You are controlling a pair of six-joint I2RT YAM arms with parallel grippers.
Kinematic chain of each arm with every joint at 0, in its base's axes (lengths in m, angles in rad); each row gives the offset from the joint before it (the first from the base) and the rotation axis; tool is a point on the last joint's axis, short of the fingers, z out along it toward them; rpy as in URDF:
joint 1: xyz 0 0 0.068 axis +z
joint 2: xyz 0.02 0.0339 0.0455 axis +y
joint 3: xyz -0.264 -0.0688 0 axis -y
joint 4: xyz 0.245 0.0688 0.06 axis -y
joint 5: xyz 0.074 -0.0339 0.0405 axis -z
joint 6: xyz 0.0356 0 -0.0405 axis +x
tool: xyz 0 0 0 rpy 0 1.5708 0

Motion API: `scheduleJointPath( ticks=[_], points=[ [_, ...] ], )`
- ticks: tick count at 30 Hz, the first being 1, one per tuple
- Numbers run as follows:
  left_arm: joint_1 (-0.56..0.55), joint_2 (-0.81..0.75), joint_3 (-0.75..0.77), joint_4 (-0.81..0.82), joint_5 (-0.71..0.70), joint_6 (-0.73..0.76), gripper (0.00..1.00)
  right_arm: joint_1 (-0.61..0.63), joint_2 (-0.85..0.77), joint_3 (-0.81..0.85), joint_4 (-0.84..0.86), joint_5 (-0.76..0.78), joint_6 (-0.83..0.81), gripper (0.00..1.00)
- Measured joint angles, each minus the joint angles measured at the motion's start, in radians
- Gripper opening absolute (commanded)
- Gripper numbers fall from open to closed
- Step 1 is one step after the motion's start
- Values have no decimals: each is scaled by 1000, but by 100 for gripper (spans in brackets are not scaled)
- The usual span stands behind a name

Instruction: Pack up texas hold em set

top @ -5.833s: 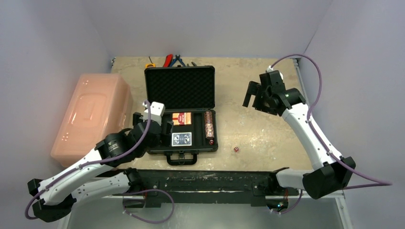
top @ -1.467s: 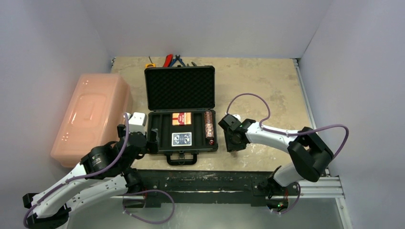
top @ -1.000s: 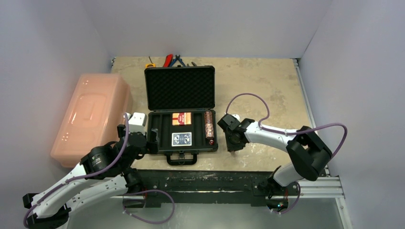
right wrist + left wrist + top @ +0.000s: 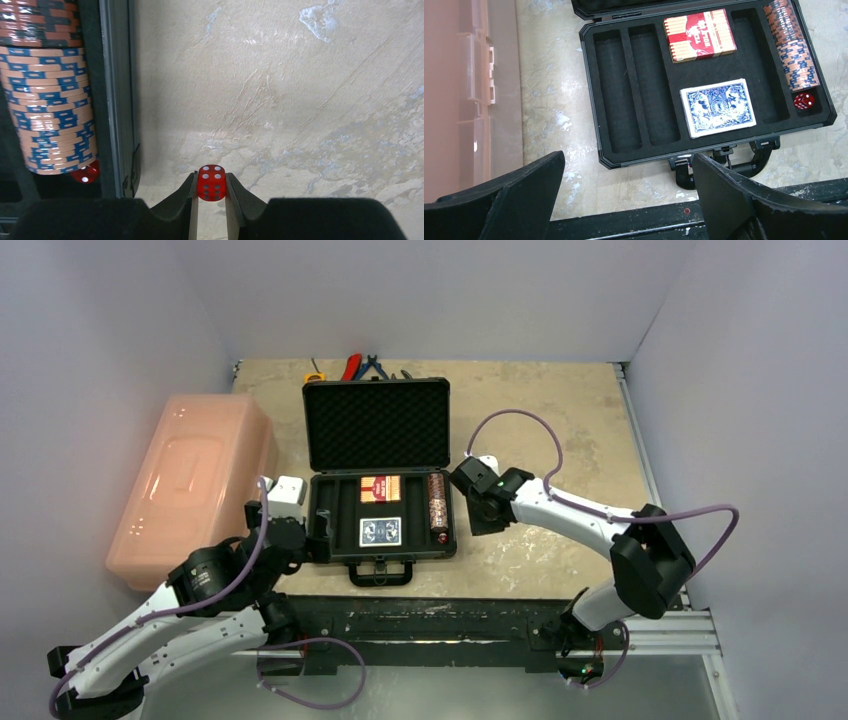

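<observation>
The black case (image 4: pixel 345 512) lies open with its lid (image 4: pixel 376 428) upright. Its foam (image 4: pixel 644 95) holds a red deck (image 4: pixel 699 35), a blue deck (image 4: pixel 718 107), a chip roll (image 4: pixel 791 45) and a red die (image 4: pixel 804 100). My right gripper (image 4: pixel 210 186) is shut on a second red die (image 4: pixel 210 181), above the bare table just right of the case wall (image 4: pixel 117 100), near the chip roll (image 4: pixel 47 100). In the top view it (image 4: pixel 480 512) hangs beside the case's right edge. My left gripper (image 4: pixel 626 165) stands open and holds nothing, off the case's front left corner.
A pink translucent bin (image 4: pixel 195 480) fills the table's left side, close to my left arm. Pliers (image 4: pixel 360 365) and a yellow tape measure (image 4: pixel 313 375) lie behind the case lid. A black rail (image 4: pixel 420 615) runs along the near edge.
My right gripper closed on the die on the table and carried it up and left toward the case's right side. The left arm has moved a little to the left.
</observation>
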Motion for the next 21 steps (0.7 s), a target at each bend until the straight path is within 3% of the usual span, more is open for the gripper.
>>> scheduleJointPath(
  ticks=[11, 21],
  points=[
    [0, -8, 0, -1, -1, 0, 100, 0, -7, 91, -27, -8, -61, 0],
    [0, -9, 0, -1, -2, 0, 100, 0, -103, 91, 41, -169, -161, 0]
  ],
)
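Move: Ahead of the left fingers by about 6 cm, 29 cm to their right and 16 cm lower is the case's short slot with the first red die. From the right hand, which already holds the second die above the table, that slot is some 11 cm left, level fore and aft, and 3 cm lower. The poker chips' middle is about 8 cm ahead and 12 cm left; the blue card deck is 1 cm ahead and 25 cm left. Keeping the red die pinched between the fingertips, the right hand rises about 6 cm, at first easing slightly forward, then swinging left some 4 cm and drawing that bit back, so the sideways gap to the die slot narrows. Late on, the wrist turns roughly 10 degrees counter-clockwise while its left side lifts by about as much. ##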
